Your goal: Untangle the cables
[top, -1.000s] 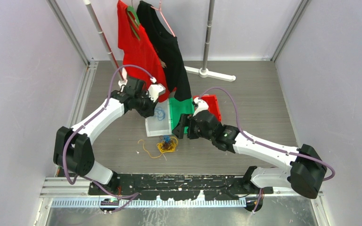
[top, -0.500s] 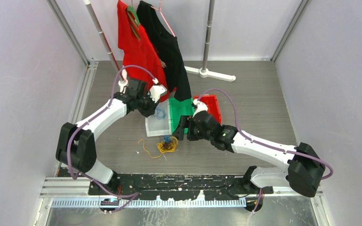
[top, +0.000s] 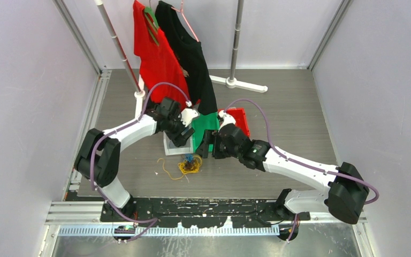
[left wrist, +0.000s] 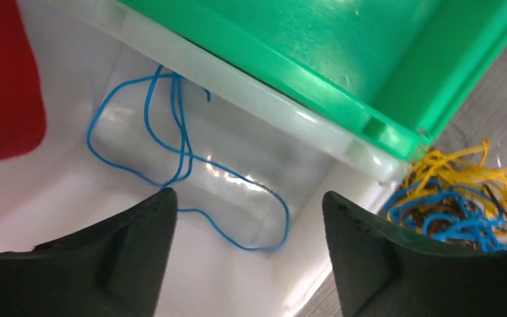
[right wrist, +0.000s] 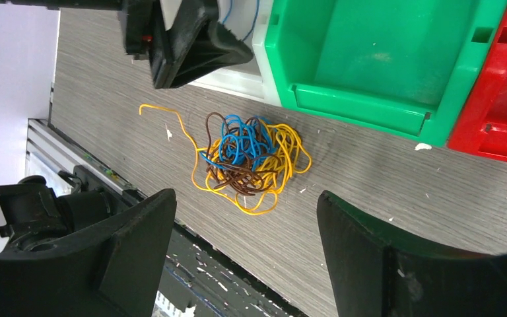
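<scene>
The cables (top: 189,165) lie in a tangled bunch of yellow, blue and brown strands on the table, just in front of the bins; they also show in the right wrist view (right wrist: 251,162) and the left wrist view (left wrist: 459,205). One loose blue cable (left wrist: 178,145) lies inside the clear bin (left wrist: 270,99). My left gripper (left wrist: 247,198) hangs open over that bin (top: 170,150), with nothing between its fingers. My right gripper (right wrist: 244,197) is open above and to the right of the bunch, apart from it.
A green bin (top: 206,122) and a red bin (top: 241,120) stand to the right of the clear one. A red shirt (top: 155,59) and a black shirt (top: 190,48) hang on a rack behind. One yellow strand (top: 166,168) trails left from the bunch.
My left arm has swung right and nearer over the clear bin, and its jaws have opened. The right arm has hardly moved.
</scene>
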`<state>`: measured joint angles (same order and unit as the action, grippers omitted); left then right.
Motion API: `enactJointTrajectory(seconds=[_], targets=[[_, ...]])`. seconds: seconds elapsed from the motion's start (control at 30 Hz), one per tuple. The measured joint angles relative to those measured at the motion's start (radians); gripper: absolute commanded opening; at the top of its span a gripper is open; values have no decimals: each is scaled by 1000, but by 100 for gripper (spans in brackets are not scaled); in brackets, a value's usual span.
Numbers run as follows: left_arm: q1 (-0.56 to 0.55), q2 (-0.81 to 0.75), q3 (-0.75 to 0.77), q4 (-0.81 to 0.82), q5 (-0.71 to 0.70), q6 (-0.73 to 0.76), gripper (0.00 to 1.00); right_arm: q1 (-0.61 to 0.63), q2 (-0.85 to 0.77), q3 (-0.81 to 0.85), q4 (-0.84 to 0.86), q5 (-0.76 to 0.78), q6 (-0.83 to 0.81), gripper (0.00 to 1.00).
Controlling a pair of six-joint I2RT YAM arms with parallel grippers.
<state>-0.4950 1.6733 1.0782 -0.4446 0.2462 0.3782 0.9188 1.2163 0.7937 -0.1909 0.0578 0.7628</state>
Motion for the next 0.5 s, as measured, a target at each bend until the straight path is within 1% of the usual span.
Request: enactJointTrajectory(seconds=[0.07, 0.17, 0.23, 0.37, 0.5], targets=[[1, -16, 21, -48, 5, 6, 99, 0, 0, 13, -20, 0, -1, 84], [10, -79, 59, -148, 26, 15, 99, 0, 0, 31, -29, 0, -4, 85], [14, -142, 117, -239, 51, 26, 100, 0, 0, 39, -29, 0, -5, 85], [22, -238, 211, -354, 109, 44, 99, 0, 5, 41, -30, -8, -5, 84], [24, -293, 258, -463, 179, 55, 100, 0, 23, 47, -36, -26, -8, 82]])
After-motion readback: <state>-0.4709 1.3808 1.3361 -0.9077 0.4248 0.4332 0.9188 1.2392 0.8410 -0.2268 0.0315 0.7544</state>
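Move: Back towards the robot from the left hand lies the cable tangle on the table, about 9 cm back, 3 cm to the right and 4 cm below. The freed blue cable lies in the white bin some 4 cm ahead and straight on, about 4 cm below; the green bin's middle is about 5 cm ahead and 9 cm to the right. From the right hand, the cable tangle is roughly 6 cm left, 2 cm ahead and 12 cm down. Rising out of the white bin, the left hand opens its already parted fingers to full width and leaves the blue cable behind. It climbs about 15 cm, drawing back some 5 cm towards the robot mostly late in the climb, with the wrist tilting only about 10 degrees. ##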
